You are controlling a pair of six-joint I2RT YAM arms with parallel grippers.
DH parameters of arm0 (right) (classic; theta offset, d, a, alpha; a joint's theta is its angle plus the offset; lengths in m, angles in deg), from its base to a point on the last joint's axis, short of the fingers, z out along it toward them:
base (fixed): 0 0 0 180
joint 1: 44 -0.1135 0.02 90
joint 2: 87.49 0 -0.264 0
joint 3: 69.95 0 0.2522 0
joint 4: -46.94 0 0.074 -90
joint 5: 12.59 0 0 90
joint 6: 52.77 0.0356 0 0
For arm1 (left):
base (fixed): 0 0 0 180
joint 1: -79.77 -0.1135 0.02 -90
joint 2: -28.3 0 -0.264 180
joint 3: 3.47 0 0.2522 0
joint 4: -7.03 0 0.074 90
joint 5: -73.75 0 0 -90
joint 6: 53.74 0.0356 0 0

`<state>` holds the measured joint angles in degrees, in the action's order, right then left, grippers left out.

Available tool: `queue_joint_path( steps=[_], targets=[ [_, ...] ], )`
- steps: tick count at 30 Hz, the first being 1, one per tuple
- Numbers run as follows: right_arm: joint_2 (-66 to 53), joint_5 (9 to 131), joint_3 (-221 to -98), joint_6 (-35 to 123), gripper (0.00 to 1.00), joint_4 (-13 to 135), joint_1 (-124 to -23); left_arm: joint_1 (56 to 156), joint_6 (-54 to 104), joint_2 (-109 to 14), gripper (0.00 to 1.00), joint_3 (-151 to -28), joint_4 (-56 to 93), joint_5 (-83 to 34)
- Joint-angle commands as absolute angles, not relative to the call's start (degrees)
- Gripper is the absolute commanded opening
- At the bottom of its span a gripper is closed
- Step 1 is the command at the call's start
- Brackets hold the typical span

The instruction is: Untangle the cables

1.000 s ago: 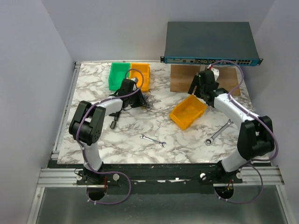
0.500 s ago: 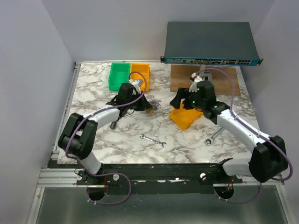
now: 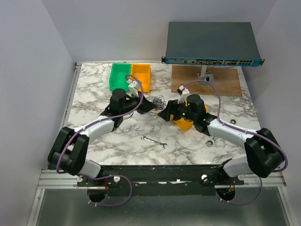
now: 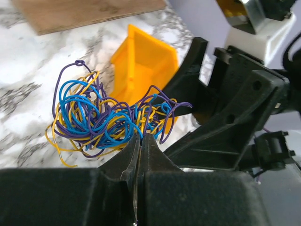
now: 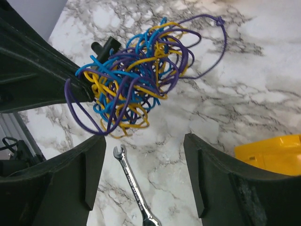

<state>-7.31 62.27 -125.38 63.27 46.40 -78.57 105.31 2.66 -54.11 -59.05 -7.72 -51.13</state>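
Observation:
The cables (image 3: 157, 100) are a tangled ball of thin blue, yellow and purple wires near the middle of the marble table. My left gripper (image 3: 151, 104) is shut on the near edge of the cables (image 4: 103, 117); in the left wrist view the left gripper (image 4: 140, 136) has its jaws pressed together with strands pinched at the tips. My right gripper (image 3: 164, 114) is just right of the tangle, open. In the right wrist view the cables (image 5: 136, 70) are ahead of the right gripper (image 5: 146, 141), with nothing between its fingers.
A small wrench (image 3: 154, 141) lies in front of the tangle, seen again as the wrench (image 5: 134, 188) below the right gripper. A yellow bin (image 3: 184, 124) sits under the right arm. Green bin (image 3: 120, 76) and orange bin (image 3: 142, 75) stand at the back left. A network switch (image 3: 211, 44) is held on a metal stand above a wooden board (image 3: 225, 84).
My left gripper has shut on the cables and shifted them slightly right. The right arm has swung left over the yellow bin, bringing its open jaws up beside the tangle.

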Motion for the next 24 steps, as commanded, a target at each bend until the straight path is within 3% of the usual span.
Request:
queue_joint_path(
  steps=[1,6,11,17,24],
  targets=[
    [-8.1,58.2,-122.4,60.9,0.71,32.2,-78.6,106.0,0.5,-54.5,0.00,-59.1,-16.9,-59.1],
    [-9.8,58.9,-119.1,58.3,0.43,26.2,-78.6,106.3,0.1,-55.5,0.00,-59.8,-16.8,-60.4],
    [-11.7,64.6,-114.5,59.2,0.02,20.4,-78.7,106.4,-0.1,-55.8,0.00,-59.5,-16.8,-59.8],
    [-15.7,83.1,-105.5,62.1,0.01,13.4,-78.6,106.3,3.6,-51.6,0.00,-58.4,-9.5,-48.7],
    [-19.6,109.3,-102.6,67.9,0.01,20.6,-78.6,105.4,5.3,-41.4,0.00,-51.7,-5.7,-28.7]
  ],
)
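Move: Just beyond the open right fingers, about 4 cm ahead, 3 cm left and a little higher, sits the middle of the cable bundle. The lower orange box lies roughly 14 cm to the right, 2 cm ahead and 11 cm below that hand; the wrench lies about 11 cm back, 4 cm left and 14 cm below. From the left fingertips, already shut on the bundle, its middle is some 4 cm ahead and 3 cm right. Closing on a yellow loop at the bundle's near edge, the right fingers pinch it while the hand rises about 2.5 cm and tips upward; then it draws right some 8 cm, towards the orange box, sinking slightly and swinging some 25 degrees clockwise. The left hand keeps its pinch, eases back, right and up a couple of centimetres, then returns and pulls about 3 cm left. ##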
